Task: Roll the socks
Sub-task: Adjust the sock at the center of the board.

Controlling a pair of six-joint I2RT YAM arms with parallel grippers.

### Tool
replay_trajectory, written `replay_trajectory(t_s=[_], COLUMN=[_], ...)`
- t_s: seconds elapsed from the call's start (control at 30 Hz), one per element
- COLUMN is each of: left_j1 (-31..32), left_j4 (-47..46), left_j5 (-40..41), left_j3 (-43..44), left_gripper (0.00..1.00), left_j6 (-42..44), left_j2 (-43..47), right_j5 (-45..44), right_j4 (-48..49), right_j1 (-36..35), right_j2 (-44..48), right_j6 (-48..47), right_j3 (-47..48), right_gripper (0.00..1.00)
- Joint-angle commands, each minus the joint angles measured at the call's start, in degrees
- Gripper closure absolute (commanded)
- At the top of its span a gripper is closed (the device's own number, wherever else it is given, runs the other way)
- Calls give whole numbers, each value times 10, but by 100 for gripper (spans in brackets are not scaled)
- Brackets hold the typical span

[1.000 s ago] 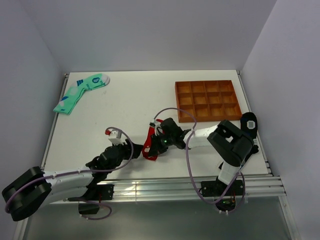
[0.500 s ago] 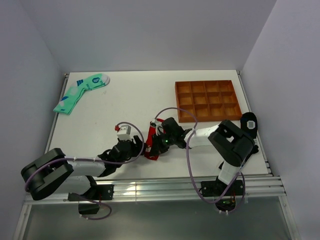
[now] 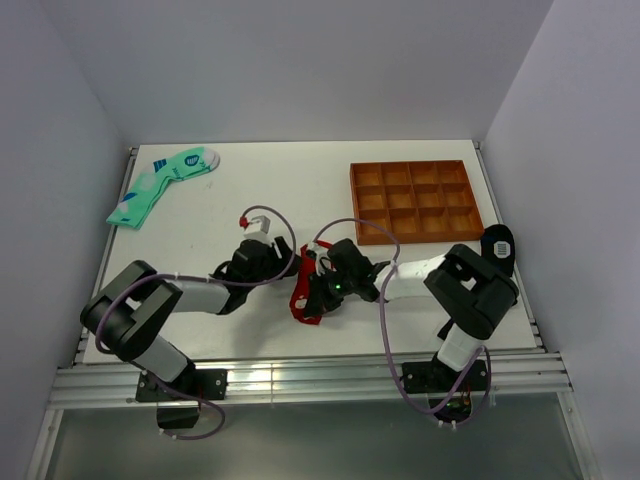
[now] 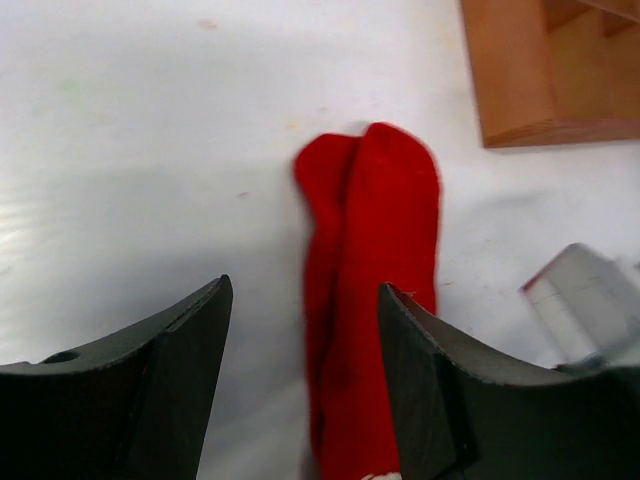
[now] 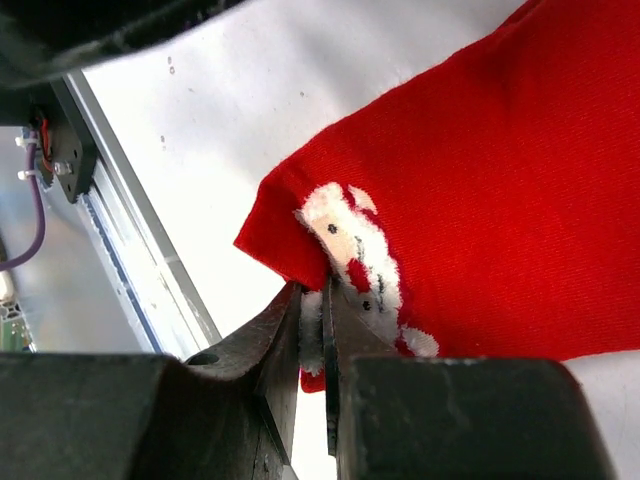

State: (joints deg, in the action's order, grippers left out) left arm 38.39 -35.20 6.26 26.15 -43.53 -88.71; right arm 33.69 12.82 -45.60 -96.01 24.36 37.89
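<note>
The red socks (image 3: pixel 301 291) lie stacked as a narrow strip on the white table, just ahead of the arms. In the left wrist view the socks (image 4: pixel 380 260) run away from the camera, toe end far. My left gripper (image 4: pixel 305 290) is open and straddles their near part without touching; from above the left gripper (image 3: pixel 284 267) sits at their left side. My right gripper (image 5: pixel 313 290) is shut on the socks' (image 5: pixel 500 180) end with the white figure (image 5: pixel 355 245), pinching the fabric edge. From above the right gripper (image 3: pixel 320 290) is at their right side.
A brown compartment tray (image 3: pixel 358 205) stands at the back right, and its corner (image 4: pixel 520 70) shows beyond the socks. A mint-green sock (image 3: pixel 160 185) lies at the back left. A black sock (image 3: pixel 498 246) rests near the right edge. The metal front rail (image 5: pixel 130 260) runs close by.
My left arm has swung from the front left up to the socks, its open gripper now over them. The right gripper has kept its hold and shifted slightly right.
</note>
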Motion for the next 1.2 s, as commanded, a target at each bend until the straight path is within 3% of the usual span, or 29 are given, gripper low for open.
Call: replay_trajectory(t_s=[0.0, 0.17, 0.73, 1.0, 1.1, 1.17], left_j1=[-4, -24, -30, -30, -30, -30], left_j4=[-18, 27, 105, 173, 179, 183], left_j5=[-85, -131, -153, -115, -103, -91], left_j3=[51, 119, 195, 229, 232, 231], left_gripper=[34, 36, 39, 61, 73, 87], left_j6=[37, 48, 107, 127, 122, 117], left_j2=[-21, -80, -161, -187, -196, -198], right_j5=[-9, -11, -27, -33, -37, -42], right_j4=[3, -2, -22, -21, -20, -23], right_j1=[-4, -4, -4, -4, -4, -4], right_j2=[27, 35, 52, 51, 51, 53], right_j6=[-10, -11, -19, -19, -19, -19], right_j3=[-12, -15, -19, -17, -18, -18], right_gripper=[84, 85, 85, 85, 85, 85])
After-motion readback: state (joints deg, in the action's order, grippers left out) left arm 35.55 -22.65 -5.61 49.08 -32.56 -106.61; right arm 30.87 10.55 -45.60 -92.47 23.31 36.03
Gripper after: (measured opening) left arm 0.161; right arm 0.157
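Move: The toe end of the red sock lies about 5 cm ahead of the left hand, 7 cm to its right and 3 cm below. The sock's Santa end, pinched by the right hand, is some 13 cm back and 6 cm right of the left hand. The wooden tray's middle is about 15 cm ahead and 32 cm right. From the right hand, the toe end lies roughly 17 cm straight ahead. Left hand reaches about 7 cm forward-right and down, closing on the sock's far-left edge; right keeps its pinch. ##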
